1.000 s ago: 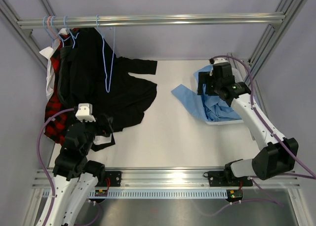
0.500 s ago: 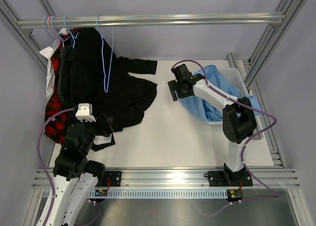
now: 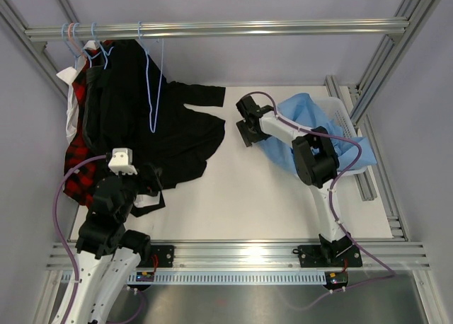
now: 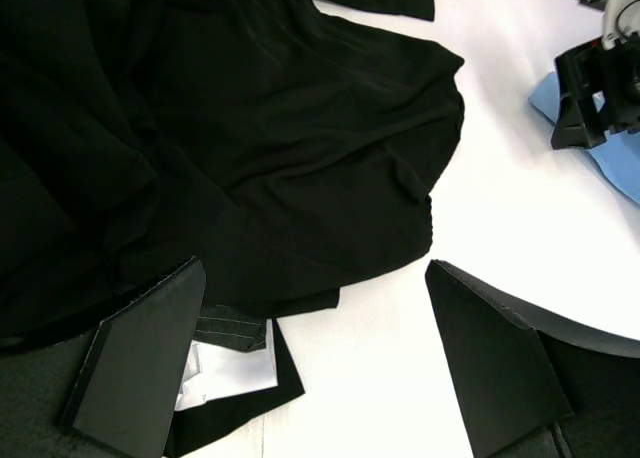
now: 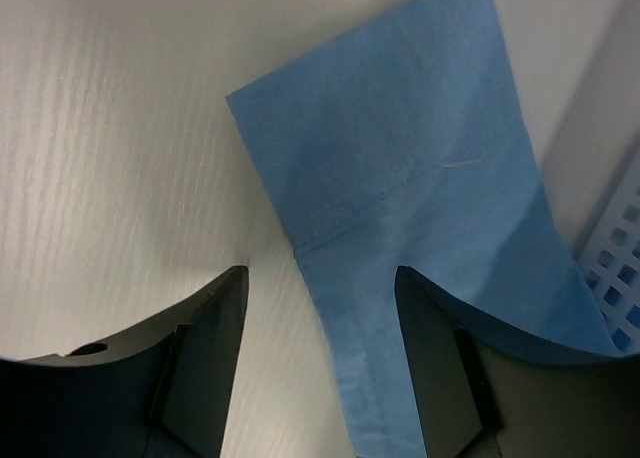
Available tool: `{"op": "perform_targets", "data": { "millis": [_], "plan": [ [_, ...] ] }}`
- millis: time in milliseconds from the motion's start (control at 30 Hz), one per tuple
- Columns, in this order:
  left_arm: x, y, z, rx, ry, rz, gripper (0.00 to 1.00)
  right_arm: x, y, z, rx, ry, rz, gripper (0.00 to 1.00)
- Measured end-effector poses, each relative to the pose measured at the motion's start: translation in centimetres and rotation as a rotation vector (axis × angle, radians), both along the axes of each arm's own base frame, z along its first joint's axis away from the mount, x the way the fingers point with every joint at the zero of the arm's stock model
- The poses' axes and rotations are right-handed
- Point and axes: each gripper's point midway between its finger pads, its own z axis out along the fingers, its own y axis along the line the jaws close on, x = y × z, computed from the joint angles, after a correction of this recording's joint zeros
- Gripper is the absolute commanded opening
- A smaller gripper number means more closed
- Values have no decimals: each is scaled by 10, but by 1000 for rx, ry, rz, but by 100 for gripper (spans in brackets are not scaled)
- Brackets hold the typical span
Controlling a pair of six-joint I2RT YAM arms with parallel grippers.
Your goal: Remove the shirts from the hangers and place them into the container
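Note:
A light blue shirt spills out of the white mesh container onto the table. My right gripper is low over its left end. In the right wrist view the jaws of that gripper stand open, with the blue shirt's edge between them and unpinched. A black shirt hangs from the rail and drapes onto the table, with red-and-black plaid and white shirts behind it. Pale blue hangers hook on the rail. My left gripper is open at the black shirt's hem.
The aluminium rail crosses the back, with frame posts at the right. The container's mesh wall is just right of the right gripper. A white label shows under the black hem.
The right arm swung left from above the container to the blue shirt's end on the table, and its jaws have narrowed. The left arm has not moved.

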Motion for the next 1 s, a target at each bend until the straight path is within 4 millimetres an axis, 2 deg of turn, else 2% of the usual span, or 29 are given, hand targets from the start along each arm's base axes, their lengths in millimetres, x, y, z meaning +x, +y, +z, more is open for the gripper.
{"op": "perform_targets", "data": {
  "millis": [67, 167, 300, 433, 467, 567, 600, 733, 800, 867, 933, 1000],
  "plan": [
    [0, 0, 0, 0, 0, 0, 99, 1, -1, -8, -17, 12, 2, 67],
    [0, 0, 0, 0, 0, 0, 99, 9, 1, -3, -14, -9, 2, 62],
    [0, 0, 0, 0, 2, 0, 99, 16, 3, -8, -18, -12, -3, 55],
    [1, -1, -2, 3, 11, -2, 99, 23, 4, -8, -12, -28, -9, 39],
    [1, -1, -2, 3, 12, -2, 99, 24, 3, -10, -12, -26, -13, 26],
    [1, -1, -3, 4, 15, -2, 99, 27, -1, -11, -21, -28, -19, 3],
    [1, -1, -3, 4, 16, -3, 99, 28, -3, -11, -24, -27, -20, 0],
    [2, -1, -4, 5, 20, -2, 99, 28, -6, -7, -26, -28, -27, 0],
    [2, -1, -4, 5, 20, -2, 99, 26, -7, 4, -24, -34, -25, 0],
    [2, -1, -4, 5, 20, -2, 99, 26, -7, 27, -10, -63, -24, 0],
    [2, -1, -4, 5, 20, -2, 99, 27, -9, 65, 12, -121, -23, 0],
    [2, -1, -4, 5, 20, -2, 99, 31, -12, 121, 41, -222, -29, 0]
  ]
}}
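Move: The cuff end of the blue shirt's sleeve lies flat on the table about 4 cm ahead of the right hand, 1 cm to its right and 2 cm below, its left edge running between the open fingers. The white container, with the shirt's body in it, is centred some 19 cm to the right and about level fore and aft; the black shirt's middle is roughly 23 cm left and 6 cm ahead. From the left hand the cuff is about 28 cm ahead, 26 cm right and 20 cm below. The blue sleeve's cuff end gets pinched by the right hand: the fingers slide forward some 3 cm, sinking about 1 cm to the table, and shut fully on the cloth just short of the cuff. The hand then lifts it nearly straight up, slowly at first then fast, by about 13 cm, its fingers tipping forward and up some 10 degrees. ##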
